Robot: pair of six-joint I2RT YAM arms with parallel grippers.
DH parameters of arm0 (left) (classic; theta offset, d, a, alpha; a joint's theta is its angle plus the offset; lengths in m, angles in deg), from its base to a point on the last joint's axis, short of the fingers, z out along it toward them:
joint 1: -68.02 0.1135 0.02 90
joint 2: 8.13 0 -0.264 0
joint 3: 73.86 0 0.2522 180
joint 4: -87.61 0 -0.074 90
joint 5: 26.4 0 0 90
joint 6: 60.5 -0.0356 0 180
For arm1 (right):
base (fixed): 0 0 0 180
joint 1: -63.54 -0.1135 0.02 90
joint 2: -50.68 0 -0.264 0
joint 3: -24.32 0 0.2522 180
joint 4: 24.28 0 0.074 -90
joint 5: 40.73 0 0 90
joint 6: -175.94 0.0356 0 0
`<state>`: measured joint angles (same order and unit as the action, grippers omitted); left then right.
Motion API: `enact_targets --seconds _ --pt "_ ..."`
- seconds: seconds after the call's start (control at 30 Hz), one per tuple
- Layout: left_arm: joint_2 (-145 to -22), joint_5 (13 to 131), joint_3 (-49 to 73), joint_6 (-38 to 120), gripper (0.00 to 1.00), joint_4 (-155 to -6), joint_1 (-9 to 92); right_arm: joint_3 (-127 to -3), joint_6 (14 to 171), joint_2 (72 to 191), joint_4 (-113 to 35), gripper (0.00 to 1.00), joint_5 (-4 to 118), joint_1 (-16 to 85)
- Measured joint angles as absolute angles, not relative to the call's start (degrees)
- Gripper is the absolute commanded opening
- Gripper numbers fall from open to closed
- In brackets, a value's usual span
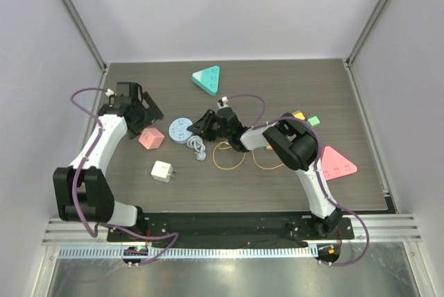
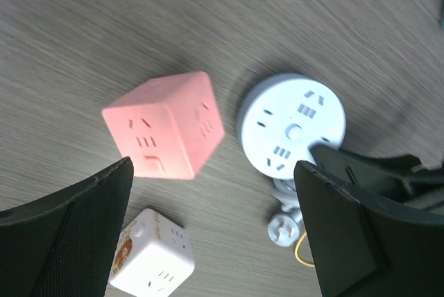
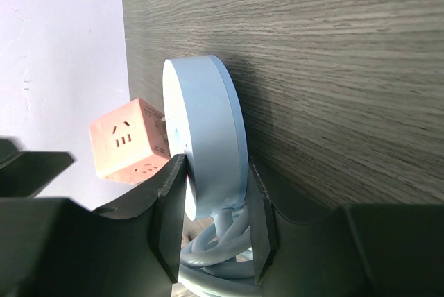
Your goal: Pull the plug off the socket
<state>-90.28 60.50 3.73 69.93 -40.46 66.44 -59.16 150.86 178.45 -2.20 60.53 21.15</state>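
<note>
The plug is a pink cube lying on the wooden table, just left of the round pale-blue socket and apart from it. My left gripper hovers above the cube, open wide, with nothing between its fingers. My right gripper is shut on the rim of the socket, near where its coiled grey cord leaves. In the right wrist view the pink cube shows beyond the disc, with its metal prongs bare.
A white cube adapter lies in front of the pink one. The cord's own plug and a yellow cable loop lie by the socket. A green triangular strip sits at the back, a pink one at right.
</note>
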Motion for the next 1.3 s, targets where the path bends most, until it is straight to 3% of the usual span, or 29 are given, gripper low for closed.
enact_targets --seconds 0.37,0.73,1.0,1.1,1.2,1.23,1.3 --pt "-82.24 61.40 3.78 68.05 0.96 -42.08 63.10 -66.30 150.03 180.59 -8.43 0.01 60.21 22.00" --pt "-78.13 65.60 3.75 68.18 0.96 -42.54 62.79 -100.86 144.55 196.90 -25.50 0.01 56.86 25.52" --pt "-75.16 66.16 3.75 68.31 0.96 -43.43 62.79 -126.26 146.58 213.36 -26.31 0.01 51.29 26.46" --pt "-75.83 66.65 3.75 68.35 0.95 -43.54 62.79 -129.86 147.80 216.24 -24.87 0.08 48.56 26.17" --pt "-76.36 66.89 3.75 68.44 0.95 -43.65 62.79 -131.11 147.63 216.98 -24.54 0.29 45.74 25.61" --pt "-76.47 66.97 3.75 68.46 0.95 -43.65 62.79 -131.37 147.26 216.98 -24.65 0.41 44.88 25.37" --pt "-76.64 67.34 3.75 68.48 0.95 -43.67 62.79 -131.96 146.54 216.98 -25.33 0.48 43.92 24.99"
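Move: The right hand already pinches the round socket's right rim; the free spot for it lies about 20 cm ahead and 5 left. The teal block is some 21 cm ahead and 7 right, the pink cube 13 left and 4 back. From the open left hand that free spot lies roughly 23 cm ahead, 6 right and 10 below. Right hand, still pinching the round socket, carries it 21 cm forward beside the teal block; left rises 9. ##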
